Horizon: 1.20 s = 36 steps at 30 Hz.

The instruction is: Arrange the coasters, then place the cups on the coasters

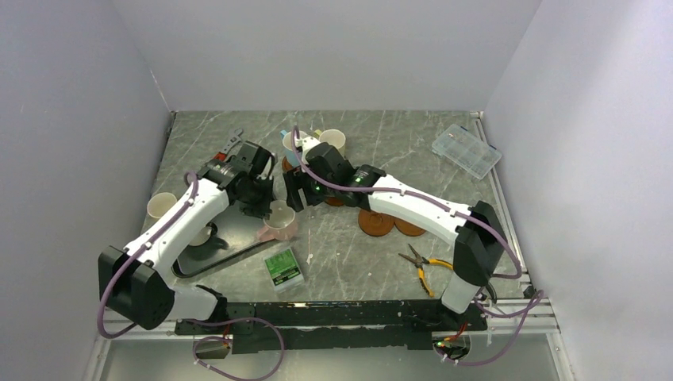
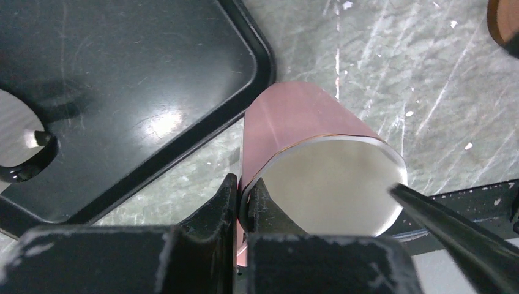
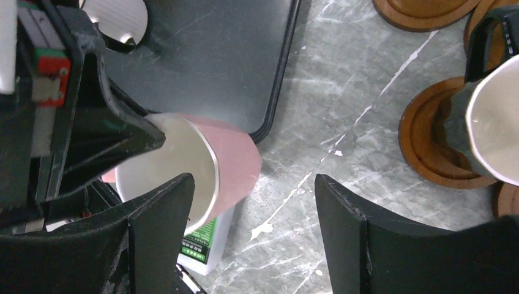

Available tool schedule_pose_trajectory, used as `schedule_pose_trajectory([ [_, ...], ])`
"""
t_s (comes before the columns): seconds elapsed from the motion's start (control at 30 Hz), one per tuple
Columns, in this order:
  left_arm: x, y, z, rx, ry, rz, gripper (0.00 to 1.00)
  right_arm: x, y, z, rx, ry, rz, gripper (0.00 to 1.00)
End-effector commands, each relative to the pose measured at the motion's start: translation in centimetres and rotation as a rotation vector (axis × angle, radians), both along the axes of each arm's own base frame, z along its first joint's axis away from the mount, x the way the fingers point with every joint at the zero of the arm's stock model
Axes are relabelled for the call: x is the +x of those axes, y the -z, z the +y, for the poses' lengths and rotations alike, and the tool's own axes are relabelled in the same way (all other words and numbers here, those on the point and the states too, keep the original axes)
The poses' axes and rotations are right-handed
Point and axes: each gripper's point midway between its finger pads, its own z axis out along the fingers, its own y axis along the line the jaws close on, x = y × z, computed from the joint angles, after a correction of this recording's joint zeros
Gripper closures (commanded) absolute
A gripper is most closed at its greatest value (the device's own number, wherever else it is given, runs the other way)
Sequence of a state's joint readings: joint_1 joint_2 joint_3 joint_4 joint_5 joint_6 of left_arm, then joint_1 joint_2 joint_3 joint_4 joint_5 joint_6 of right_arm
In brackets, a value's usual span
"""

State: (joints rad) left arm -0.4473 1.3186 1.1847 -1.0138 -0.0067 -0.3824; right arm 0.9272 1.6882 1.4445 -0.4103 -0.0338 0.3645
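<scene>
A pink cup [image 2: 294, 122] is tilted over the marble table, and my left gripper [image 2: 245, 197] is shut on its rim, one finger inside and one outside. From above, this pink cup [image 1: 279, 223] sits just right of my left gripper [image 1: 264, 208]. My right gripper [image 3: 254, 214] stands open close beside it, its left finger overlapping the pink cup [image 3: 235, 160]. A black cup [image 3: 489, 131] stands on a coaster [image 3: 422, 153] to the right. More coasters [image 1: 377, 223] lie under the right arm. Two cups [image 1: 333, 138] stand at the back, and a cream cup [image 1: 161, 205] at the left.
A black tray [image 1: 208, 252] lies under the left arm, with its corner [image 2: 254, 55] next to the pink cup. A green-labelled box [image 1: 283, 267] lies near the front, yellow-handled pliers [image 1: 424, 266] at the right front, and a clear plastic case [image 1: 467, 149] at the back right.
</scene>
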Motion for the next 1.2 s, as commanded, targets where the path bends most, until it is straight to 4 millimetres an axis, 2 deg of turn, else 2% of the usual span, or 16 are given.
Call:
schedule_pose_trajectory([
  [0.0, 1.3, -2.9, -2.9, -0.095, 0.034, -0.076, 0.97, 0.4, -0.4, 1.2, 0.007, 0.026, -0.028, 0.25],
  [0.1, 1.3, -3.3, -3.8, -0.129, 0.047, -0.081, 0.97, 0.5, 1.2, 1.0, -0.039, 0.051, -0.024, 0.33],
  [0.2, 1.1, -3.5, -4.3, -0.166, 0.047, -0.080, 0.97, 0.6, 1.9, 0.6, -0.051, 0.070, -0.018, 0.55],
  [0.3, 0.9, -3.3, -4.5, -0.184, 0.041, -0.077, 0.96, 0.4, 1.3, 0.3, -0.033, 0.087, -0.023, 0.85],
  [0.37, 1.0, -3.3, -4.4, -0.183, 0.027, -0.089, 0.89, 0.3, 0.5, -0.2, -0.026, 0.110, -0.036, 1.00],
  [0.47, 1.2, -4.4, -4.1, -0.192, 0.026, -0.147, 0.65, -0.1, -1.4, -1.9, -0.015, 0.162, -0.056, 1.00],
  [0.57, 1.7, -6.8, -3.9, -0.224, 0.043, -0.265, 0.35, -0.2, -2.4, -4.5, -0.049, 0.253, -0.069, 1.00],
  [0.63, 1.9, -8.7, -4.1, -0.259, 0.070, -0.338, 0.25, -0.3, -2.6, -6.5, -0.087, 0.316, -0.073, 1.00],
  [0.73, 2.1, -10.6, -4.0, -0.256, 0.098, -0.395, 0.20, -0.3, -2.5, -10.4, -0.177, 0.443, -0.082, 1.00],
  [0.83, 3.1, -10.7, -2.0, -0.168, 0.053, -0.412, 0.17, -0.1, -2.8, -15.2, -0.261, 0.594, -0.083, 1.00],
  [0.97, 6.0, -10.3, 2.6, -0.130, -0.097, -0.452, 0.16, 0.7, -4.1, -20.4, -0.262, 0.768, -0.077, 1.00],
  [1.17, 9.2, -11.6, 9.0, -0.126, -0.298, -0.583, 0.16, 2.9, -5.8, -26.1, -0.167, 0.990, -0.089, 1.00],
])
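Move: The left gripper still holds the pink cup by its rim, the cup's middle some 3 cm back, 4 cm right and 4 cm below. From the open right gripper, that cup is about 5 cm back, 5 cm left and 7 cm down. The black cup is 12 cm ahead and 10 cm right of the right gripper, 13 below; the nearest front coaster 4 ahead, 21 right, 18 below; the green box 10 back, 5 left, 17 below. Ease the pink cup about 3 cm right with the left gripper while lowering the right one onto the cup's rim and closing it on the wall. Then open the left fingers, lift them clear some 10 cm and swing away forward and left. Carry the cup with the right gripper about 23 cm right, past the near side of the black cup towards the front coasters, rising after a small dip and turning the wrist clockwise about 45 degrees. ##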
